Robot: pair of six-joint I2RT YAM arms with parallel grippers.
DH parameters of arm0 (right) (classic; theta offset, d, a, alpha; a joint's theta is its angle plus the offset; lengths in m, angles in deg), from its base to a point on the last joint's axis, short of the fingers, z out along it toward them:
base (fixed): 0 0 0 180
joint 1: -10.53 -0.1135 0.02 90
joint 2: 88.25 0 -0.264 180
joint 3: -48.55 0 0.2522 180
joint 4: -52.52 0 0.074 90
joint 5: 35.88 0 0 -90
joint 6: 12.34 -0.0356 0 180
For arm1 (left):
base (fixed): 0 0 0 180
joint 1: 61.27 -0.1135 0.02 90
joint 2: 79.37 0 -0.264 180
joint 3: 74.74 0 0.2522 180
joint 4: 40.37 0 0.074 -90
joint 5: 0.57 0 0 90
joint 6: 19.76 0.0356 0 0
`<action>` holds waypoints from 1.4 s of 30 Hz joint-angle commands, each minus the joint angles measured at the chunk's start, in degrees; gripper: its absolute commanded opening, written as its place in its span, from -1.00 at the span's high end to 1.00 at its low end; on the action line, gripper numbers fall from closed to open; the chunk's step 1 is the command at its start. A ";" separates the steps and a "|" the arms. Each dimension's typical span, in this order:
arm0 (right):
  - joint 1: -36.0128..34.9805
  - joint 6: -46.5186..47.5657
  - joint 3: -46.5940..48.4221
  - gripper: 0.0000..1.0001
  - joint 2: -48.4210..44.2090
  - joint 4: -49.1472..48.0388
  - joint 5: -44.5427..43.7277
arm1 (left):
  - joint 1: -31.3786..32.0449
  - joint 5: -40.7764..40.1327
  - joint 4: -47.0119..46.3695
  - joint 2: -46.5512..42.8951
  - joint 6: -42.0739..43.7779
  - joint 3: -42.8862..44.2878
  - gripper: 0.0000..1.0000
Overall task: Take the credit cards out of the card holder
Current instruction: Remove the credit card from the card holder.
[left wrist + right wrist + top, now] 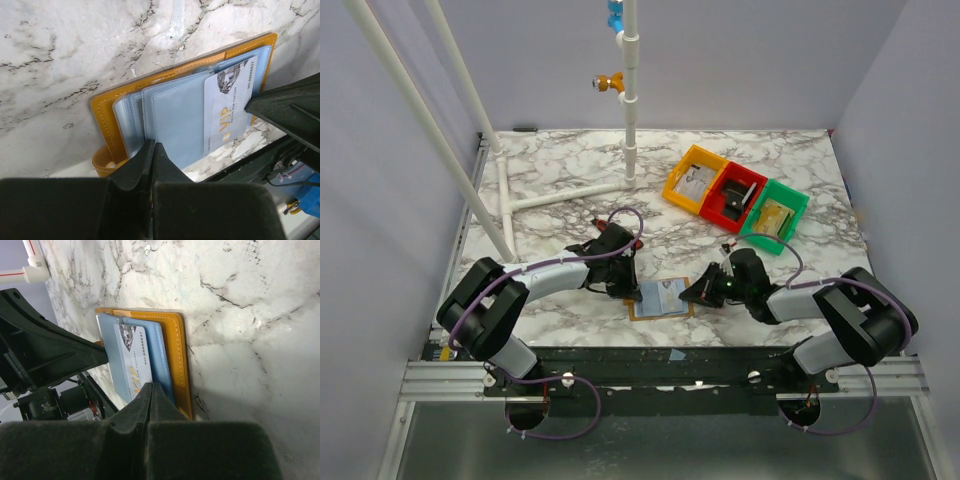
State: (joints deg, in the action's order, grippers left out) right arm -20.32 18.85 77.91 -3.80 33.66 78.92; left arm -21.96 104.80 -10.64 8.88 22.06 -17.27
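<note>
The card holder [660, 297] lies open and flat near the table's front edge, mustard-brown [102, 115] with pale blue lining [175, 355]. One pale credit card [229, 107] printed "VIP" shows on its right half [134, 362], partly out of a pocket. My left gripper [628, 290] is shut, its tips [153, 145] over the left blue pockets. From the other side my right gripper [692, 293] is shut too, tips [151, 386] at the card's near edge. Neither has anything between its fingers. I cannot tell whether the tips touch the holder.
Orange [695, 180], red [737, 195] and green [775, 215] bins stand at the back right with items inside. A white pipe frame [630, 120] rises at the back and left. The table's front edge [670, 345] runs just below the holder.
</note>
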 commanded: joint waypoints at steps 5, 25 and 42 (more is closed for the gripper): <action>0.81 1.14 -1.36 0.99 -2.62 3.48 -1.96 | -0.59 -5.01 5.08 -0.04 2.22 -0.07 1.00; 1.14 -0.42 0.71 0.99 -7.94 7.83 -0.48 | -0.64 -4.50 11.09 -7.37 3.70 6.79 1.00; 1.14 -3.74 4.27 0.99 -12.58 10.41 1.83 | -2.34 7.72 1.41 -9.03 -1.13 4.45 -0.50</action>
State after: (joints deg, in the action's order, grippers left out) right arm -19.40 16.10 80.18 -14.42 42.20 79.42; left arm -23.23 107.18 -4.21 1.93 23.39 -10.65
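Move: The VIP card lies with its right edge at the right fingertips, its middle about 3 cm to their left and 1 cm farther out. The card holder's middle is some 4 cm left of the right hand, 1 cm ahead and 1 cm below. From the left fingertips, resting on the sleeves, the card's middle is about 7 cm right and 1 cm ahead; the brown loop sits 3 cm left, level fore and aft, 1 cm down. Rightward by under 1 cm and then up, about 4 cm in all, the right hand lifts the credit card off the holder, keeping its right edge pinched. The left first drags the sleeves about 1.5 cm left with shut fingertips, then comes off them, rising some 7 cm while easing back right and a little forward, and opens wide above the holder. ##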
